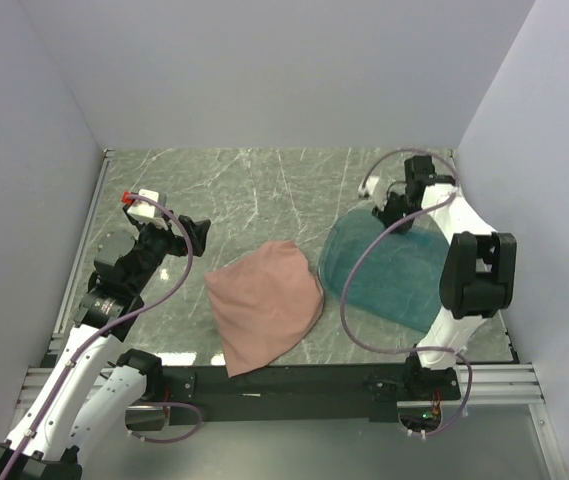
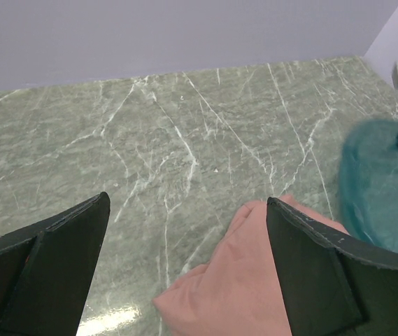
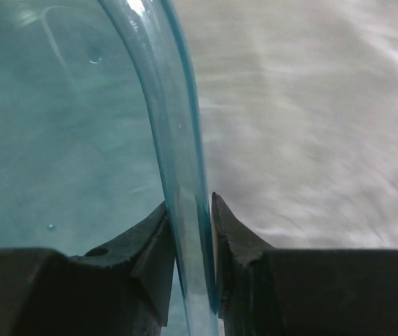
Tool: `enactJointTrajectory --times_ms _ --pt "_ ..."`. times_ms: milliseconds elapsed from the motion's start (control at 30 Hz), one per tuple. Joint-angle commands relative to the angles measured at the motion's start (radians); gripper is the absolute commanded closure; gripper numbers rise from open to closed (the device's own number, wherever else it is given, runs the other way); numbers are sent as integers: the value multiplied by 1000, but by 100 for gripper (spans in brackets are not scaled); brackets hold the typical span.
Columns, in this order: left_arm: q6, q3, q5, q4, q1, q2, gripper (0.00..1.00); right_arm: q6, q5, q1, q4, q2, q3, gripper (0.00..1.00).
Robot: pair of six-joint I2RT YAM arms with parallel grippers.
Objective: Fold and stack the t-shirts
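A salmon-pink t-shirt [image 1: 264, 305] lies folded into a rough wedge on the marble table, near the front middle. In the left wrist view the t-shirt [image 2: 247, 280] shows partly behind one finger. My left gripper [image 1: 196, 232] hovers just left of its far corner, jaws wide open with nothing between them [image 2: 186, 199]. My right gripper [image 1: 389, 212] is at the far edge of the translucent teal tub [image 1: 394, 270]. In the right wrist view its jaws [image 3: 188, 199] pinch the tub's thin rim [image 3: 178, 140] from both sides.
The tub [image 2: 380, 182] lies right of the shirt, almost touching it. Grey walls close in the table on the left, back and right. A black rail [image 1: 294, 380] runs along the front edge between the arm bases.
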Motion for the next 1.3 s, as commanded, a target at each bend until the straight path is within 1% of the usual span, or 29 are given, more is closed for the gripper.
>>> enactJointTrajectory --times_ms 0,33,67,133,167,200,267,400,467,533,633,667,700,733,767,800,833,867,900,933,967,1100,1133,1167,1200,1267 --pt "11 21 22 25 -5 -4 1 371 125 -36 178 92 170 100" --pt "11 20 22 25 -5 -6 1 430 162 -56 204 128 190 100" --pt "11 20 21 25 -5 -6 1 526 208 -66 225 143 208 100" --pt "13 20 21 25 -5 -4 1 617 306 -103 282 191 267 100" --pt "13 20 21 25 -5 -3 1 705 346 -112 292 208 291 100" --pt "13 20 24 25 -5 0 1 729 386 -120 289 223 337 100" --pt "13 21 24 25 -5 2 1 810 464 -131 307 255 371 100" --pt "13 21 25 25 -5 9 1 849 559 -151 367 287 417 97" --pt "13 20 25 25 -5 13 1 867 593 -165 356 327 457 94" --pt "13 18 25 25 -6 20 0 880 634 -180 339 379 523 89" --pt "13 18 27 25 -5 34 1 883 665 -186 336 425 593 76" --pt "13 20 27 24 -6 37 1 886 685 -186 332 433 612 68" --pt "13 20 25 24 -6 43 1 887 691 -188 330 441 636 65" --pt "13 20 24 22 -6 45 1 889 700 -188 332 447 646 60" --pt "13 18 24 22 -6 48 1 895 713 -188 339 447 649 51" --pt "13 20 21 22 -6 49 1 896 716 -189 333 447 658 49" --pt "13 18 21 22 -6 54 1 906 710 -191 330 436 655 38" --pt "13 18 22 22 -6 55 1 909 701 -191 335 423 646 33" --pt "11 20 27 22 -6 57 1 910 678 -191 356 404 605 32" --pt "10 18 28 22 -6 63 1 912 662 -189 364 365 583 26" --pt "7 20 32 24 -6 63 1 915 648 -186 367 343 562 26" --pt "-7 20 47 24 -6 75 1 883 489 -148 332 223 424 25" --pt "-12 20 50 25 -5 77 1 867 404 -133 330 162 388 25" --pt "-22 20 50 25 -5 78 1 837 370 -116 329 125 352 25" --pt "-30 20 55 24 -6 88 1 820 336 -75 344 47 268 25" --pt "-58 23 58 28 -5 98 1 789 236 -30 384 -39 168 25"
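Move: The right gripper already pinches the teal basket's rim; the basket's middle is about 13 cm back and 2 cm left of that hand. The place for the basket is by the table's far right corner, which is some 20 cm ahead and 25 cm right. The pink t-shirt lies roughly 33 cm left and 24 cm back of the right hand. From the left hand that corner is about 30 cm ahead and 72 cm right, well below. Keep the right gripper shut on the basket's rim and sweep the basket forward and right, about 16 cm out and 19 cm across, towards the far right corner, rising slightly and turning the hand some 70 degrees clockwise. There open the fingers to let go of the rim, then draw the hand back left over the basket, rising. Let the open, empty left hand sink 2 or 3 cm. ##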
